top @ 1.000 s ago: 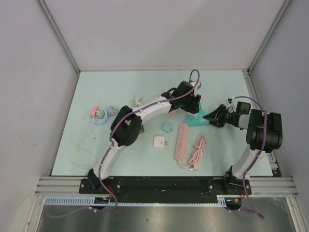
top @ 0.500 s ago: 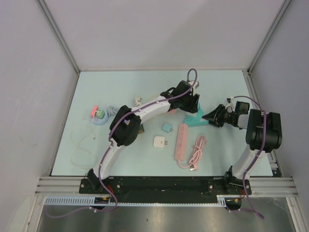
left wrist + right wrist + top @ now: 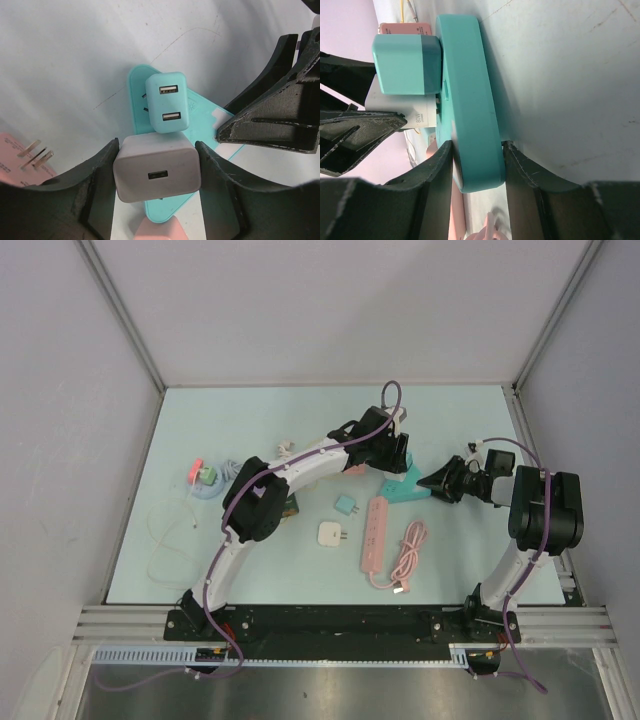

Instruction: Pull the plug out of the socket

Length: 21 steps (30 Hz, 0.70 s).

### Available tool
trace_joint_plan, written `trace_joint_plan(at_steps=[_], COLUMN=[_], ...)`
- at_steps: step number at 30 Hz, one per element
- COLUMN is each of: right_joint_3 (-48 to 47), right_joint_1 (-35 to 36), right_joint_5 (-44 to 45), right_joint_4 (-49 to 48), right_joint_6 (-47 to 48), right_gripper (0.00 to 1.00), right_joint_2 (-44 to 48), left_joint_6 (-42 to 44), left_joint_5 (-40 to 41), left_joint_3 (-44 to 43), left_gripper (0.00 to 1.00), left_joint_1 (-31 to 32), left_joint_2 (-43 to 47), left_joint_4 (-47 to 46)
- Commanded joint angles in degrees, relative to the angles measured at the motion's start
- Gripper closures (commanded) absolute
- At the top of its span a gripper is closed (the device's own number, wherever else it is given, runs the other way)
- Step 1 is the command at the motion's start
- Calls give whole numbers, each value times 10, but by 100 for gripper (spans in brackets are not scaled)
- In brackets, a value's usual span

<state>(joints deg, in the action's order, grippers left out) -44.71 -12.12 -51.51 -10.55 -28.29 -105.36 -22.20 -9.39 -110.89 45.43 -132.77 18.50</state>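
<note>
A teal socket block [image 3: 408, 488] lies on the table right of centre. My right gripper [image 3: 477, 165] is shut on its near end, one finger on each flat side [image 3: 433, 483]. A white plug [image 3: 157, 172] stands on the socket's face [image 3: 202, 122], and my left gripper [image 3: 157, 170] is shut on its two sides from above [image 3: 390, 455]. In the right wrist view the white plug [image 3: 412, 112] sits close to the socket [image 3: 470, 100], with a thin gap where its prongs show. A teal charger [image 3: 167, 102] is plugged in beside it.
A pink power strip [image 3: 375, 535] and a coiled pink cable [image 3: 408, 555] lie near the socket. A white charger [image 3: 331, 534] and a small teal charger [image 3: 346, 505] lie near the centre. A small pink and green item [image 3: 205, 478] and a thin white cable [image 3: 165, 540] are at the left.
The left wrist has shifted slightly toward the far left, and the right gripper with the socket has edged left. Both grips are unchanged.
</note>
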Motion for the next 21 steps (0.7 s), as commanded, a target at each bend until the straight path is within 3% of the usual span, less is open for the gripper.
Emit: trace_joint_plan(at_steps=[1,8,21], right_joint_3=[9,9,10], right_joint_1=[-3,-3,-2], right_joint_5=[137,138,139], right_joint_4=[42,43,43], right_joint_6=[32,32,32], right_gripper=[88,88,89], right_joint_2=[-26,-26,-26], left_joint_6=[-28,-4,36], left_joint_5=[-37,-20,16], left_joint_3=[-6,-13,-123], left_gripper=[100,100,100], left_joint_1=[-4,15,26], left_joint_2=[93,75,63], left_joint_4=[-19,-3,80])
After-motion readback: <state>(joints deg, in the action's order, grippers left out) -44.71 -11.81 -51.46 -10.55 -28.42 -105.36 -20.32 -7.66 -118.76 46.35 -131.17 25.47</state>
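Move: The teal socket, with the held white plug's prongs still in it, has its middle about 5 cm below the left hand, 1 cm back and 2 cm to the right. The small teal plug sits in it some 4 cm ahead of the left hand and 2 cm to the right; the loose pink plug lies 9 cm left and 3 cm ahead. From the right hand, the socket's middle is about 5 cm left and 1 cm ahead, at about its height. The white plug, still pinched in the left hand, stays almost in place in the teal socket at first, then is drawn straight up and away from it, quickly at the end, about 5 cm in all, with barely a tilt of the wrist. The right hand stays put and keeps its grip on the socket's corner, holding it back against the pull. ##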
